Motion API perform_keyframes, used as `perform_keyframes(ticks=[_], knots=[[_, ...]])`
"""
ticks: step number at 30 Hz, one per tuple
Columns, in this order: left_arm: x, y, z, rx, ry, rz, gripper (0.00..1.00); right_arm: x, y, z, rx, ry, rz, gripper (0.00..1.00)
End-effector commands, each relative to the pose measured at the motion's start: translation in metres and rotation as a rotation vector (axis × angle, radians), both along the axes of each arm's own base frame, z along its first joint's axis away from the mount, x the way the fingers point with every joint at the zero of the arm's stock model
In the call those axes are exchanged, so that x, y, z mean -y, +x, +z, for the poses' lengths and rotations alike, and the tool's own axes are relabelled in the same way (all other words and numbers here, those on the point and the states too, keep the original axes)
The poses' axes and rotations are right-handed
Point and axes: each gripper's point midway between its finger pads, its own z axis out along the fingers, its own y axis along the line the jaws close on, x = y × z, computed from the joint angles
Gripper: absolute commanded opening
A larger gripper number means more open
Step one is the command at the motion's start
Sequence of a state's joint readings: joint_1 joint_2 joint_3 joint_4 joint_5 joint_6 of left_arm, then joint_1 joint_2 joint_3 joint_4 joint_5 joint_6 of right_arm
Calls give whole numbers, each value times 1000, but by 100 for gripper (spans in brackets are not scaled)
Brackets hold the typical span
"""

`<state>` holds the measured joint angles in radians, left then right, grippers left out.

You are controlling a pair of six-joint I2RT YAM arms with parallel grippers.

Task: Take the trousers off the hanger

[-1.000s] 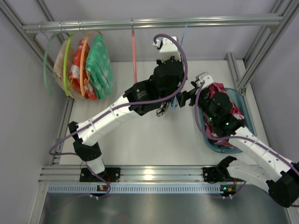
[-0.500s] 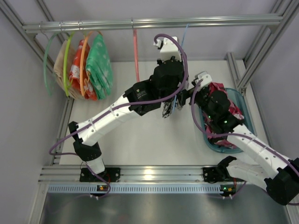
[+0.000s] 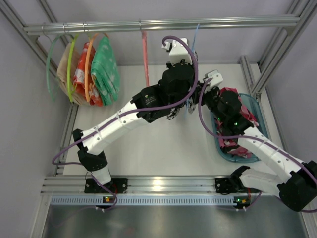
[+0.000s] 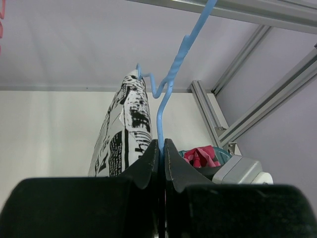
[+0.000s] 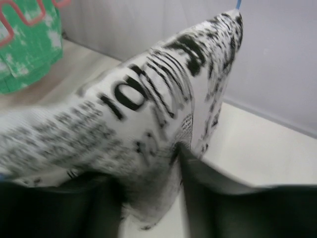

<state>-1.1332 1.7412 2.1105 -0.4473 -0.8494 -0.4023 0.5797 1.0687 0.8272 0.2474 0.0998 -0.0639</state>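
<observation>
The light-blue hanger (image 4: pixel 171 82) hangs by its hook from the top rail (image 3: pixel 158 25). My left gripper (image 4: pixel 162 144) is shut on its thin lower wire. The trousers (image 4: pixel 130 119), white with black newspaper print, hang on the hanger just left of those fingers. In the top view the left gripper (image 3: pixel 185 106) and the right gripper (image 3: pixel 198 96) meet under the hanger (image 3: pixel 194 37), with a scrap of the trousers (image 3: pixel 174 115) showing below. In the right wrist view the trousers (image 5: pixel 148 109) fill the frame, blurred, and my right gripper (image 5: pixel 151 193) is closing on a fold of the fabric between its fingers.
A teal bin (image 3: pixel 257 119) with red-pink clothes stands at the right, under the right arm. A salmon hanger (image 3: pixel 144 54) hangs left of the left wrist. Green, yellow-green and orange hangers with a green garment (image 3: pixel 104 69) hang at the far left. Frame posts stand at back right.
My right gripper has moved slightly sideways at the trousers and is closing its jaws onto the fabric. The left gripper has kept its hold on the hanger.
</observation>
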Motion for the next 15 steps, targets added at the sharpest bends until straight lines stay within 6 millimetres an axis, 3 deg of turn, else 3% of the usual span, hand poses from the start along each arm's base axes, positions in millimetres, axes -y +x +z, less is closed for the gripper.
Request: perform_keyframes(ticks=[1, 2, 3, 5, 9, 15], knots=[[-17, -13, 62, 87, -216, -13, 0, 8, 10, 61, 137, 81, -48, 32], [-16, -12, 58, 83, -208, -13, 0, 9, 13, 61, 127, 76, -54, 23], [-17, -13, 59, 84, -210, -14, 0, 9, 14, 70, 137, 84, -55, 8], [-19, -15, 60, 84, -212, -19, 0, 12, 16, 80, 144, 90, -64, 0], [-24, -15, 59, 86, -202, -5, 0, 18, 15, 103, 169, 114, -71, 0], [-40, -14, 32, 66, -117, 37, 0, 30, -6, 148, 209, 178, -37, 0]])
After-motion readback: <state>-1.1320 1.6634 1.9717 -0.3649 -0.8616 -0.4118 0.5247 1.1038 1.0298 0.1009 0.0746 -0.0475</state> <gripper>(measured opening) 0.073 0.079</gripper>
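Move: My half-closed right fingers straddle the side of the newspaper-print trousers; the middle of the cloth is about 4 cm ahead, 4 cm to the left and roughly level. The blue hanger's middle lies some 4 cm ahead, 6 cm left and 8 cm above, and the basket about 20 cm right, 2 cm back and 25 cm below. From my left hand, gripping the hanger, the trousers are about 8 cm ahead, straight in line and 8 cm below. I shut my right fingers on the fold of cloth between them, pinching it, and carry it up about 5 cm, at first edging a little forward and then slightly to the right, without turning the wrist. My left hand keeps its closed grip on the blue hanger, nearly still, then eases about 1 cm to the left, away from the right hand. ##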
